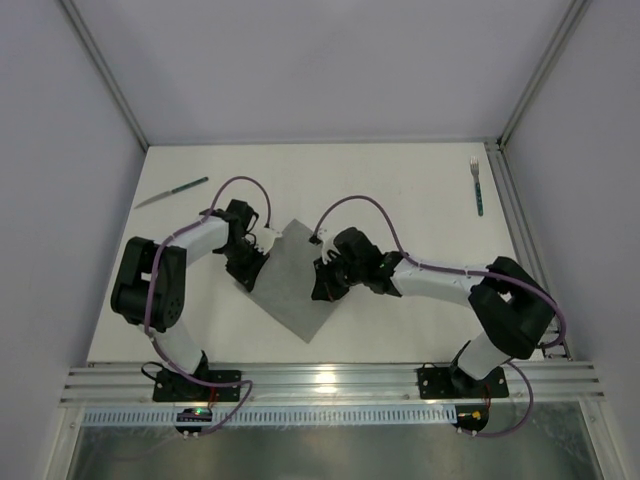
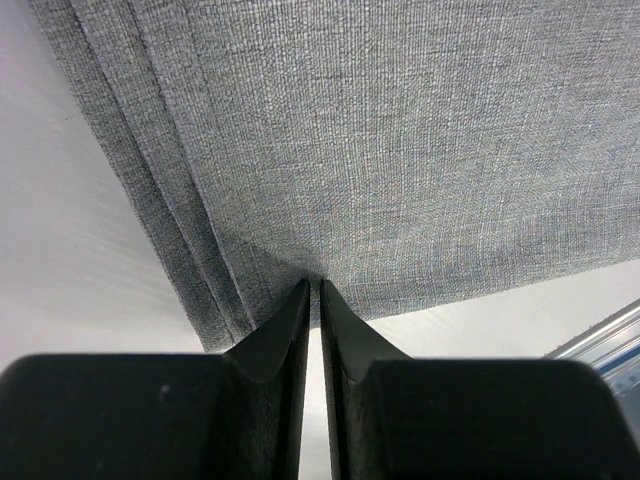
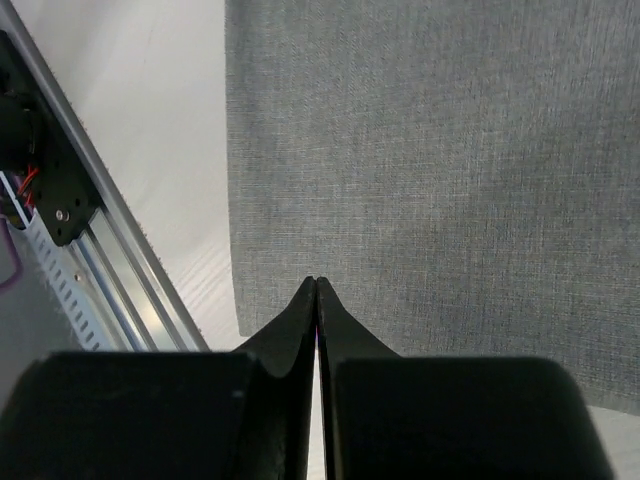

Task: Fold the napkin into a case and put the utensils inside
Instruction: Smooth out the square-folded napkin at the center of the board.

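The grey napkin [image 1: 293, 285] lies folded into a tilted oblong in the middle of the white table, with several layers stacked along its left edge [image 2: 160, 200]. At that left edge my left gripper [image 1: 262, 243] [image 2: 312, 285] is pinched on the fabric, which puckers at the tips. My right gripper [image 1: 322, 284] [image 3: 316, 283] is shut, its tips just above the napkin [image 3: 450, 150] near the right edge. The knife [image 1: 172, 192] lies at the far left and the fork [image 1: 477, 186] at the far right. Both utensils are apart from the napkin.
An aluminium rail [image 1: 330, 380] [image 3: 110, 260] runs along the table's near edge, close to the napkin's lower corner. Grey enclosure walls and metal posts [image 1: 505, 190] border the table on the other sides.
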Action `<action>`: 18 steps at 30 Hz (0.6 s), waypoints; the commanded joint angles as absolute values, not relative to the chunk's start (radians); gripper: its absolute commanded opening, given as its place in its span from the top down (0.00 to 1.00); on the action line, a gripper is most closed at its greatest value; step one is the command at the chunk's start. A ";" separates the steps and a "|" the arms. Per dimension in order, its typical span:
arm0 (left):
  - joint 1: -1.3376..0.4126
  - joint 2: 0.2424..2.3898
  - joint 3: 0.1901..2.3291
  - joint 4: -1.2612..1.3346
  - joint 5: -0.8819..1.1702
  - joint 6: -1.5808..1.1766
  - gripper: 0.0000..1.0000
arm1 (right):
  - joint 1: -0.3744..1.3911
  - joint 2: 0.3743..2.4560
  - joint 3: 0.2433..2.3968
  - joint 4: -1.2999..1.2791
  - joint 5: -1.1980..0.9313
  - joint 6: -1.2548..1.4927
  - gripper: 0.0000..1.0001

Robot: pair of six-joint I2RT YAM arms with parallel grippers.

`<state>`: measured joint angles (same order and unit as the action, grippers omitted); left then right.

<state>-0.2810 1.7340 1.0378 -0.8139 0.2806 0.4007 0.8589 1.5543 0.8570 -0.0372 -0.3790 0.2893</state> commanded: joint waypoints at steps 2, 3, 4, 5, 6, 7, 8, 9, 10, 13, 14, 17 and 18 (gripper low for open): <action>-0.275 1.744 1.000 -0.747 0.229 0.442 0.89 | 0.835 1.630 0.818 0.067 -0.434 0.400 0.97; -0.275 1.746 0.997 -0.746 0.222 0.439 0.89 | 0.800 1.643 0.793 0.092 -0.436 0.422 0.97; -0.275 1.743 0.994 -0.741 0.219 0.439 0.89 | 0.775 1.664 0.787 0.121 -0.434 0.446 0.97; -0.275 1.743 0.991 -0.736 0.218 0.440 0.89 | 0.752 1.675 0.784 0.129 -0.431 0.484 0.97; -0.275 1.746 0.986 -0.735 0.213 0.442 0.89 | 0.705 1.681 0.776 0.138 -0.430 0.506 0.97; -0.275 1.744 0.986 -0.733 0.212 0.440 0.89 | 0.681 1.686 0.767 0.167 -0.428 0.526 0.97; -0.275 1.744 0.983 -0.733 0.212 0.440 0.89 | 0.658 1.684 0.755 0.182 -0.431 0.546 0.97; -0.275 1.746 0.983 -0.727 0.210 0.440 0.89 | 0.640 1.680 0.724 0.201 -0.436 0.580 0.97; -0.275 1.744 0.979 -0.727 0.207 0.440 0.89 | 0.600 1.678 0.710 0.222 -0.439 0.590 0.97; -0.275 1.740 0.976 -0.723 0.203 0.442 0.89 | 0.552 1.678 0.673 0.216 -0.436 0.595 0.97; -0.275 1.738 0.971 -0.719 0.199 0.440 0.89 | 0.520 1.683 0.667 0.197 -0.433 0.594 0.97; -0.275 1.738 0.959 -0.710 0.195 0.445 0.89 | 0.448 1.695 0.641 0.192 -0.434 0.595 0.97; -0.275 1.738 0.957 -0.712 0.193 0.448 0.89 | 0.431 1.683 0.624 0.201 -0.442 0.598 0.97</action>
<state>-0.2810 1.7081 1.0088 -0.7837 0.2779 0.4023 0.5014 1.6947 0.6712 0.2050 -0.4896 0.5873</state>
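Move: The square-folded napkin lies turned like a diamond; its middle is about 3 cm ahead of the raised right hand, 3 cm to its left and 7 cm below. Its near corner is some 11 cm back and 2 cm left, its far corner 17 cm ahead and 5 cm left, and the left corner about 16 cm left and 1 cm ahead. From the left fingertips, on that left corner, the napkin's middle is about 12 cm right, 2 cm ahead and 1 cm below. The napkin is met from above: the right hand, fingers kept shut, sinks some 6 cm onto its right half. Staying low, the fingertips then rub across the cloth to the right and forward, about 10 cm in all sideways travel, towards the right corner, while the wrist turns clockwise by 25 to 30 degrees. The left fingertips stay put on the left corner. ##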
